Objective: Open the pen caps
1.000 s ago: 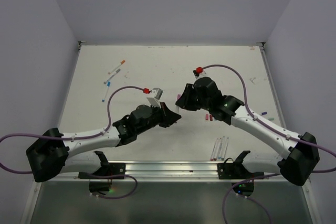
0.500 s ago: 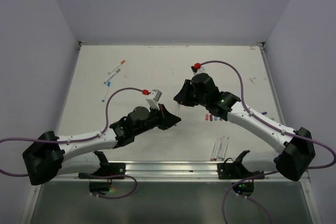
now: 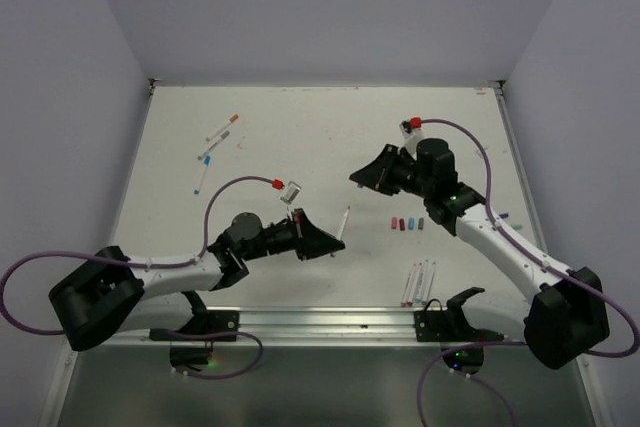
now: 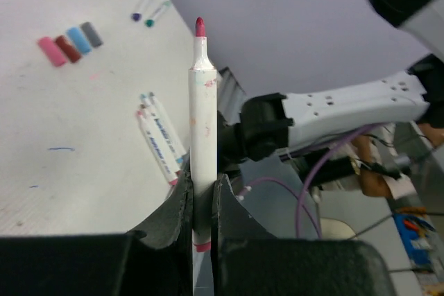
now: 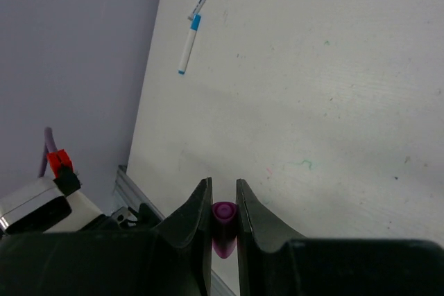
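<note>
My left gripper (image 3: 327, 241) (image 4: 205, 179) is shut on the lower barrel of a white pen (image 3: 344, 223) (image 4: 203, 123). The pen stands uncapped, its magenta tip (image 4: 200, 26) bare. My right gripper (image 3: 358, 178) (image 5: 223, 192) is shut on a small magenta-purple pen cap (image 5: 223, 223), held above the table apart from the pen. A row of loose caps lies on the table: pink (image 4: 50, 51), dark red (image 4: 67, 48), blue (image 4: 78, 39) and grey (image 4: 91, 34). The row also shows in the top view (image 3: 406, 223).
Four white pens (image 3: 418, 282) (image 4: 159, 147) lie together near the front edge at right. Three more pens lie at the far left: orange-ended (image 3: 222, 128), blue-ended (image 3: 209, 152), and another (image 3: 201, 179). Small pieces (image 3: 503, 215) lie at the right edge.
The grippers were close together at mid-table. They have pulled apart: the right one went right and back with the cap, the left one drew toward the front with the uncapped pen.
</note>
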`<state>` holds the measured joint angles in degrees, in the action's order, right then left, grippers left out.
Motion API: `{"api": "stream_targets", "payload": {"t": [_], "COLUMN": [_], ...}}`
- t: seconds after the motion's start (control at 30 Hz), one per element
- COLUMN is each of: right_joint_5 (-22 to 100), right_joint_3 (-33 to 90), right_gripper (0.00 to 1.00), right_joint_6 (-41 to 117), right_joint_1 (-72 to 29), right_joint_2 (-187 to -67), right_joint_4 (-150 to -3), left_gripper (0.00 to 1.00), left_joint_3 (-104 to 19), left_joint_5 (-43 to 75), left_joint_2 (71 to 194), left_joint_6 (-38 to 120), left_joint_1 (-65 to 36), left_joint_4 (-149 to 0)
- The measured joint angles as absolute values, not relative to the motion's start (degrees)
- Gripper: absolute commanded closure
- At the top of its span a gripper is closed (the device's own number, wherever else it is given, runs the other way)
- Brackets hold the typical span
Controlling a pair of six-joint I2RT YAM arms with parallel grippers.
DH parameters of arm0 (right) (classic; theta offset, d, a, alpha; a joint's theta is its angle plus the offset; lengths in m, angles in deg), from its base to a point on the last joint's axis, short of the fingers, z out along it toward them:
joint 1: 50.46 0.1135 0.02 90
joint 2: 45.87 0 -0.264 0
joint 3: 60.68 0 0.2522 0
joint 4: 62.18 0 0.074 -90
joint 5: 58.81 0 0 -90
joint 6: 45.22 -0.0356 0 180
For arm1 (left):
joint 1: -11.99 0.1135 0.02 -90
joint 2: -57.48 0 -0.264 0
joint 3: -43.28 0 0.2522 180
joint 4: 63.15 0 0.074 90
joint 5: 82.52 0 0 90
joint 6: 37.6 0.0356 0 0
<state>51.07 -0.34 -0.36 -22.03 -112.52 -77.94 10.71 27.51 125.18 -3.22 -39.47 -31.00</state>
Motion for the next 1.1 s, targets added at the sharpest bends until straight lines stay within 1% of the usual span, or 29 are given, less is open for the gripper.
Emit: {"api": "stream_targets", "payload": {"t": [0.13,0.2,0.33,0.43,0.57,0.7,0.83,1.1], "right_joint_5": [56.1,56.7,53.3,48.7,43.6,37.9,33.1,25.1], "right_joint_3": [-2.7,-2.5,2.7,6.6,7.1,7.1,6.7,6.6], "right_gripper": [1.00,1.00,1.00,1.00,1.00,1.00,1.00,1.00], "right_joint_6": [-1.3,-1.2,2.1,4.9,7.2,8.2,8.3,8.4], "right_joint_1": [-27.5,-27.7,-27.6,-27.6,-27.5,-25.7,-22.4,-19.1], "right_joint_2": [-113.6,-114.6,-119.2,-123.2,-126.8,-129.9,-131.1,-132.2], "right_joint_4": [-74.0,-73.8,-81.7,-88.1,-94.1,-98.7,-101.2,-105.1], "left_gripper": [1.00,1.00,1.00,1.00,1.00,1.00,1.00,1.00], "left_joint_3": [12.9,12.8,10.8,11.2,14.2,13.0,9.2,6.2], "left_joint_5": [35.8,37.5,33.9,27.5,19.4,11.6,6.8,4.7], "left_joint_2": [130.1,131.7,131.6,130.3,127.3,127.7,132.0,138.6], "left_joint_6": [-8.7,-10.2,-9.0,-8.3,-8.4,-8.7,-10.0,-11.3], "left_joint_1": [-38.6,-38.6,-38.7,-39.3,-41.7,-47.3,-53.1,-55.0], "left_joint_4": [-16.1,-13.6,-25.1,-34.3,-41.1,-47.5,-49.6,-49.6]}}
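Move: The right hand holds the magenta cap; the pink cap ending the cap row is about 11 cm to its right, 2 cm back and 20 cm below, with the red cap 2 cm farther right and the blue cap 4. From the left hand, holding its uncapped pen, the nearest laid-down pen is some 16 cm right, 4 cm back and 17 cm below, and the pink cap about 14 cm right and 11 ahead. Both hands sink some 12–16 cm, the right tipping its magenta cap down and rightward towards the pink cap. ##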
